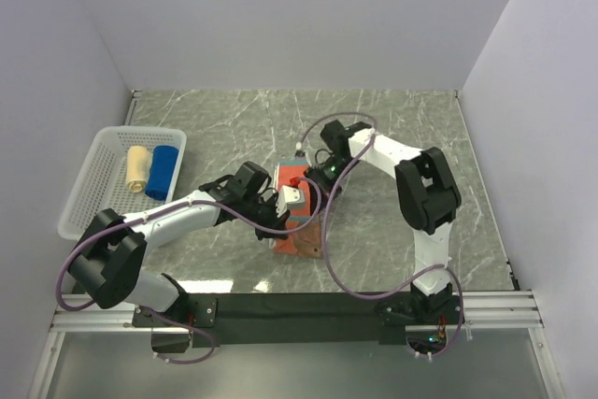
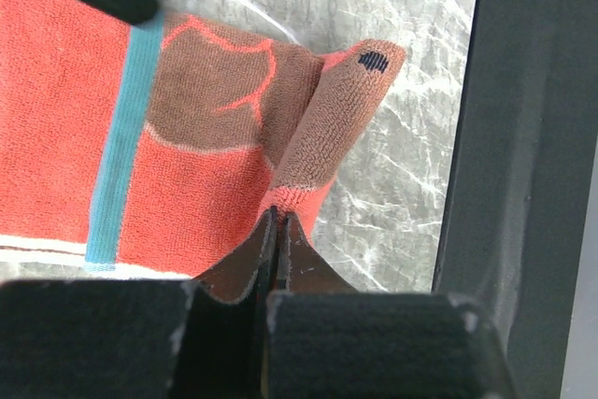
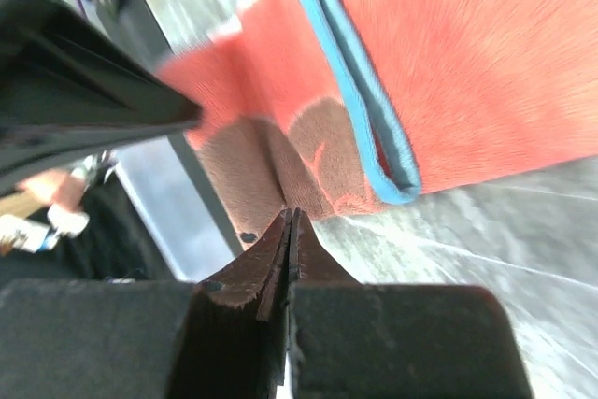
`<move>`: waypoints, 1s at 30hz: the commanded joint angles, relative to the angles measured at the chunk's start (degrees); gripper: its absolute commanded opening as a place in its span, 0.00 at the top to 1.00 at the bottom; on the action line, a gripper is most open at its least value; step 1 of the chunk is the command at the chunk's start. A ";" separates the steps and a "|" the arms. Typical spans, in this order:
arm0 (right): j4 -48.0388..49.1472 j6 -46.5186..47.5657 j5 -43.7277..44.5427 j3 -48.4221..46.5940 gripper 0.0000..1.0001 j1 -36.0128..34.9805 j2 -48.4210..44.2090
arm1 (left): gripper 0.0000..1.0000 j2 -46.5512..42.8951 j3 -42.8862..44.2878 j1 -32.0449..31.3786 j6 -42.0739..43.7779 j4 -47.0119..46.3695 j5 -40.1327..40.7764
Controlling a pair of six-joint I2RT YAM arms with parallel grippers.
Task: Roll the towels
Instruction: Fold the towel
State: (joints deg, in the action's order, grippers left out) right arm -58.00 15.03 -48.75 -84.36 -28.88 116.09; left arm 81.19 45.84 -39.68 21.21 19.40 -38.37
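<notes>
A rust-orange towel [image 1: 297,238] with brown print and a teal stripe lies in the middle of the marble table, partly lifted by my left arm. My left gripper [image 2: 277,214] is shut, its tips pinching the edge of a folded brown flap of the towel [image 2: 206,165]. In the top view the left gripper [image 1: 282,208] sits over the towel's near-left part. My right gripper [image 3: 291,216] is also shut, its tips empty just above the same towel [image 3: 467,63]; it reaches in from the far side [image 1: 305,178]. A beige towel [image 1: 138,170] and a blue towel [image 1: 164,171] lie rolled in the basket.
A white lattice basket [image 1: 89,189] stands at the left edge of the table. Grey walls close in on the left, back and right. A black bar [image 1: 308,306] runs along the near edge by the arm bases. Cables loop over the towel.
</notes>
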 commanded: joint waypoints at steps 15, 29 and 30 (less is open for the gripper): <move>10.36 -2.55 3.31 0.25 1.00 0.05 7.22 | 0.99 6.52 7.06 5.58 -1.61 -4.71 1.01; 8.87 -5.97 7.17 -4.15 0.75 3.39 1.33 | 0.99 17.86 12.69 8.22 -4.60 -6.83 4.88; 8.69 -6.23 8.05 -3.97 0.75 4.00 0.28 | 0.99 18.13 13.04 8.30 -4.60 -6.13 4.88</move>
State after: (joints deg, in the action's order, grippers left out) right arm -49.67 10.02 -43.33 -87.26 -26.96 122.17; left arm 98.94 56.03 -31.94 16.97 13.21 -34.48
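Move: My left hand holds the towel's near flap by its left edge. The middle of the blue hem line, where the flap is going, lies about 6 cm ahead, 5 cm to the right and 6 cm below. The flap's loose right end is some 4 cm back and 9 cm right, and the towel's far hem roughly 19 cm ahead and 3 cm right. From my right hand the hem line's middle is about 3 cm ahead, 6 cm left and 6 cm down. Keeping my left fingers pinched on the flap, I carry it some 9 cm forward to the blue hem line, sinking about 4 cm late in the stroke and turning the wrist slightly counter-clockwise. My shut right hand rises a little forward, drops about 7 cm beside the towel's right edge, then slides forward and up a bit, opening its fingers a crack at the hem's right end. ##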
